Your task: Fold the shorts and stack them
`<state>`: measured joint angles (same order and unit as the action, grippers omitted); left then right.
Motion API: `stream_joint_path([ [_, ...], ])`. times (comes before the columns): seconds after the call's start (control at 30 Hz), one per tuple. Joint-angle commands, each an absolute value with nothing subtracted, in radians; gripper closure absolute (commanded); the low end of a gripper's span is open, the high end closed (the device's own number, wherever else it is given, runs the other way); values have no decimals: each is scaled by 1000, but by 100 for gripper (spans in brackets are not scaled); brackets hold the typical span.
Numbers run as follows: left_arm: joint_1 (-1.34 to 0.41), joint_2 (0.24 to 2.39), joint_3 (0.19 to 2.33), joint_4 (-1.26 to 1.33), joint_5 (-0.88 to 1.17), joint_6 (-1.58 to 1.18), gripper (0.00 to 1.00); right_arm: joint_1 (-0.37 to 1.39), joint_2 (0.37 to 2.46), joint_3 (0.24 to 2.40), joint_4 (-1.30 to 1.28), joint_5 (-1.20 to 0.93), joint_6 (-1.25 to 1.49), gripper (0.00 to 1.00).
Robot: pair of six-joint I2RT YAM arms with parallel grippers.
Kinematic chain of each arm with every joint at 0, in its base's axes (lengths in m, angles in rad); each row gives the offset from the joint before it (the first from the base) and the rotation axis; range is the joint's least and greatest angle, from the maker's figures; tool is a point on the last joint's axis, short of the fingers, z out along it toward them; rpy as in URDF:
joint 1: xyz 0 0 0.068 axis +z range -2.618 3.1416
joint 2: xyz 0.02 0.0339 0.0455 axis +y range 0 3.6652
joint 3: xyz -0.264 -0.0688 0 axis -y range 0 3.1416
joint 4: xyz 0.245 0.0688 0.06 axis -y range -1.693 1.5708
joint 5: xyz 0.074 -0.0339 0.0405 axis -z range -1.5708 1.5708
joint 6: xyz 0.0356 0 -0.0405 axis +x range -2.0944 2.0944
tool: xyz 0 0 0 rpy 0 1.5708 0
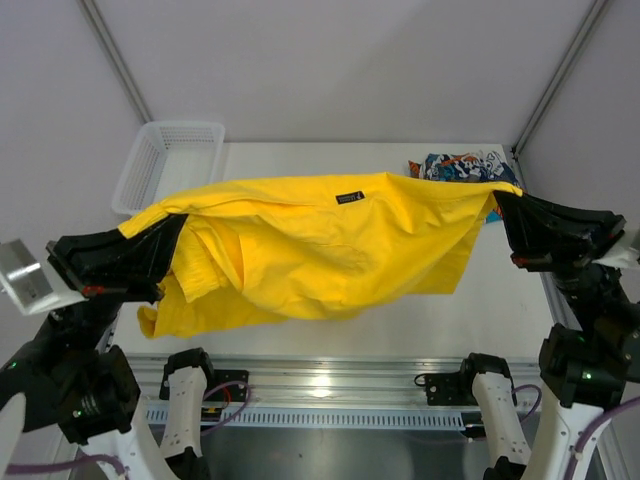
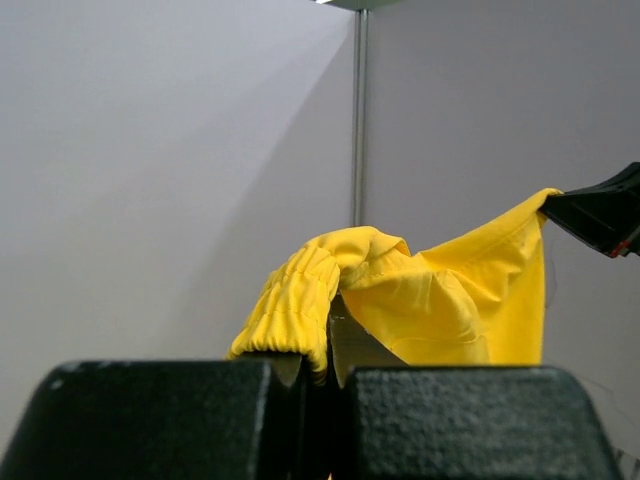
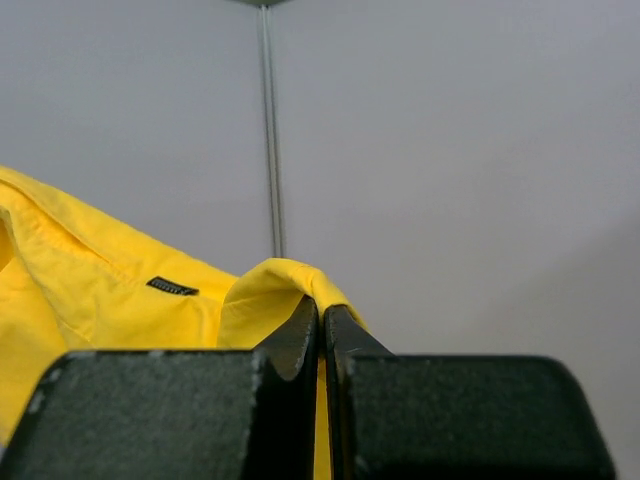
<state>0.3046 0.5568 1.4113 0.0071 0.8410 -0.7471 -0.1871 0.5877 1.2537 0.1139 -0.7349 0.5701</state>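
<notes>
The yellow shorts (image 1: 320, 245) hang stretched in the air above the table between both arms. My left gripper (image 1: 172, 222) is shut on their left end, where the gathered waistband (image 2: 290, 305) bunches over the fingers. My right gripper (image 1: 505, 200) is shut on the right corner, and the cloth (image 3: 285, 285) drapes over its closed fingertips. A small black label (image 1: 349, 197) shows on the upper edge. The printed shorts (image 1: 462, 166) lie crumpled on the table at the back right, partly hidden behind the yellow cloth.
A white mesh basket (image 1: 170, 160) stands at the back left of the table (image 1: 500, 300). Grey walls and frame posts enclose the back and sides. The metal rail with both arm bases runs along the near edge.
</notes>
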Motion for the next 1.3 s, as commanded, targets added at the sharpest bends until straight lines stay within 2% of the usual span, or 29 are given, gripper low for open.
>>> stream_joint_path([
  [0.0,316,569,1587,-139,753,-689,100,-140,597,1373,-46,-590,460,100],
  [0.13,316,638,1718,-232,759,-692,100,-104,667,1570,-230,-558,400,100],
  [0.3,310,702,1773,-253,719,-696,100,-77,715,1649,-262,-502,393,100],
  [0.4,308,805,1769,-267,750,-718,100,-48,831,1680,-319,-491,396,100],
  [0.5,310,886,1689,-221,813,-762,100,-43,945,1661,-281,-529,432,100],
  [0.6,314,963,1651,-277,752,-761,100,-80,1064,1649,-223,-610,486,100],
  [0.77,322,1077,1677,-287,765,-842,100,-202,1175,1600,87,-802,839,100],
  [0.97,322,1023,1815,-212,801,-848,100,-215,1118,1709,96,-793,785,100],
  [1.27,322,779,1770,-195,762,-802,100,-212,809,1632,78,-765,655,100],
])
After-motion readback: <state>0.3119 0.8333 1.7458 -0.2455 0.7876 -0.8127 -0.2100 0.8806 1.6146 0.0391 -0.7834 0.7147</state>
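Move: The yellow shorts are already pinched in both hands, their middle hanging between them: about 18 cm to the left hand's right and 18 cm to the right hand's left, roughly 3 cm ahead and 13 cm below both. On the table, the folded patterned shorts lie some 37 cm ahead of the right hand, 17 cm to its right and 55 cm down; the white basket stands about 45 cm ahead of the left hand, 27 cm to its left and 53 cm down. The yellow shorts stay pinched between shut fingers and are shaken out high over the table: both hands finish drawing back and up, whip forward almost 30 cm while dipping, then snap back and up again, still moving. The fingers tip downward some 45 degrees on the forward throw and come most of the way back; the left hand also swings outward to its left and partly returns. ##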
